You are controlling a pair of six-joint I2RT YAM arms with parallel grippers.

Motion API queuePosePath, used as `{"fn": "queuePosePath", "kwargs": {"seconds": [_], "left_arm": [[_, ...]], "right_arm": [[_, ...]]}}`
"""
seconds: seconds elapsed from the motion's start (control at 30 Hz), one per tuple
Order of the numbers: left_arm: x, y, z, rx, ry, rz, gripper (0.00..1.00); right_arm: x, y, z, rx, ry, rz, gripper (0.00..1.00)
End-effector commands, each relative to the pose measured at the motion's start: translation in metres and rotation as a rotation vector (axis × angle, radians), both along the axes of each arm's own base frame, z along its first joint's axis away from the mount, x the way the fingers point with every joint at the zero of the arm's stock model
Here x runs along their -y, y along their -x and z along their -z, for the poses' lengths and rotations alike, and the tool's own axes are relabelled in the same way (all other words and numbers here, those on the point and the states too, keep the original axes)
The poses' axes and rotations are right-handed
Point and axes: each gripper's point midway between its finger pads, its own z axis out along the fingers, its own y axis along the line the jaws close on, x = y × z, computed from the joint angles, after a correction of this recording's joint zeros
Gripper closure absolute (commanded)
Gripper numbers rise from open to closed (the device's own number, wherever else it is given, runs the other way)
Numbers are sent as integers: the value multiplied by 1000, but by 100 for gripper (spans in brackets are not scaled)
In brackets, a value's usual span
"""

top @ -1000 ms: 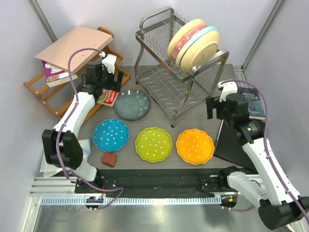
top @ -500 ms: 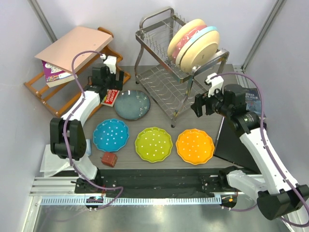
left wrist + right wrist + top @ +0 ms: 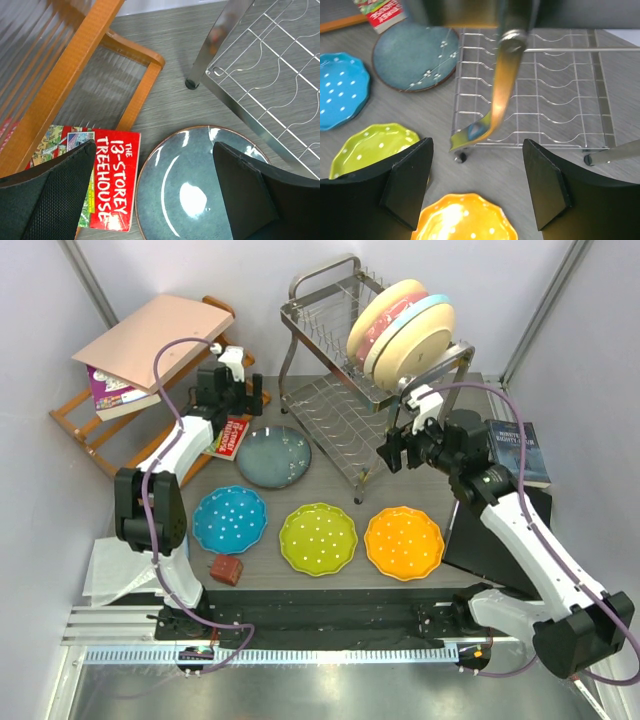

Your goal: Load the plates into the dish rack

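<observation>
Four plates lie flat on the table: dark grey-blue speckled (image 3: 273, 456), blue dotted (image 3: 230, 519), lime green (image 3: 318, 538) and orange (image 3: 404, 542). The chrome dish rack (image 3: 300, 315) stands behind them. My left gripper (image 3: 248, 400) is open and hovers over the dark plate's (image 3: 195, 190) far left rim, with nothing in it (image 3: 154, 146). My right gripper (image 3: 390, 452) is open and empty by the rack's front leg (image 3: 502, 85), its gap (image 3: 477, 145) just beyond the orange plate (image 3: 465, 220). The wire lower shelf (image 3: 545, 100) holds nothing.
Cream, pink and pale blue plates (image 3: 400, 325) stand in the rack's upper tier. A slanted wooden shelf (image 3: 150, 350) with books is at back left, and a red book (image 3: 112, 175) leans at its foot. A brown block (image 3: 226, 569) sits front left, dark books (image 3: 520, 450) to the right.
My right arm has swung left from the table's right side to the rack's front leg. My left gripper has moved right and further back, over the dark plate's far rim.
</observation>
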Motion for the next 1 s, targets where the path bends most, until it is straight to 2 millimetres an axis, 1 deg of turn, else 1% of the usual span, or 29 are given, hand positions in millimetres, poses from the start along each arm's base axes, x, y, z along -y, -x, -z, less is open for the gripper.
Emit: {"fn": "queuePosePath", "kwargs": {"seconds": [0.0,0.03,0.07,0.1,0.13,0.17,0.2,0.23,0.27,0.3,0.33,0.43,0.47,0.5,0.53,0.57,0.6,0.63,0.67,0.7,0.73,0.77,0.8,0.87,0.93,0.97], "left_arm": [[18,-14,-18,64,33,35,1],[21,-17,-20,77,30,44,1],[25,-23,-30,102,34,59,0],[30,-27,-30,109,31,74,1],[33,-34,-26,114,18,87,1],[35,-40,-25,121,8,93,0],[40,-48,-33,150,1,102,1],[43,-56,-22,151,-23,122,1],[44,-61,-19,155,-34,125,1],[48,-67,-25,176,-36,132,0],[52,-77,-17,192,-40,138,1],[62,-93,-27,234,-30,153,1],[66,-98,-15,218,-26,159,0],[70,-100,-14,223,-27,166,0],[74,-104,-19,249,-22,169,1],[80,-106,-14,254,-26,179,0],[85,-108,-14,270,-26,186,1],[88,-109,-14,276,-26,186,0],[97,-108,-10,273,-25,198,1],[100,-109,-9,277,-19,201,1],[104,-109,-7,274,-16,206,1],[110,-108,-8,278,-10,212,1],[114,-107,-8,273,2,217,1],[123,-102,-9,265,22,234,1],[128,-96,-12,249,61,237,0],[130,-93,-9,233,76,247,1]], "right_arm": [[0,-31,-15,85,-44,87,25],[0,-35,-17,91,-48,97,27],[6,-41,-17,99,-43,142,29],[9,-43,-17,102,-40,163,31],[14,-45,-15,101,-29,191,31],[23,-48,-14,109,-15,235,31],[32,-51,-11,109,-4,296,30],[39,-54,-9,101,-13,332,29],[44,-56,-9,98,-13,356,29],[48,-57,-8,95,-10,370,29],[57,-59,-7,97,-6,398,29],[80,-63,-4,98,17,464,29],[96,-66,-3,95,16,513,29],[104,-67,-2,91,10,537,29],[110,-69,1,82,10,554,28],[125,-72,3,75,5,596,28],[131,-73,4,72,5,614,28],[136,-76,5,73,4,625,28],[140,-78,6,74,14,633,28],[145,-81,4,81,20,647,28],[150,-86,9,70,36,668,28],[153,-88,7,73,38,676,28],[162,-91,5,81,34,698,27],[168,-98,3,98,37,713,27],[178,-103,-3,121,65,738,27],[184,-106,0,119,79,761,27]]}}
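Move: The right hand's open fingers are at the dish rack's near post, which stands about 3 cm ahead and 2 cm left at hand height; the orange plate lies some 8 cm back, straight below by 24 cm, the green plate level with it but 22 cm left. From the left hand, the rack's left post is about 13 cm ahead and 10 cm right at hand height; the grey plate lies 3 cm back, 7 cm right and 16 cm down, the red book 2 cm ahead, 5 cm left, equally low. Reach the right gripper forward a few centimetres around the near post, then sweep it right about 13 cm, turning it some 30 degrees clockwise and dragging the post along on its left finger. Meanwhile bring the wide-open left gripper forward and right, then more rightward, sinking about 4 cm, up to the left post, with its tips lifting slightly. ##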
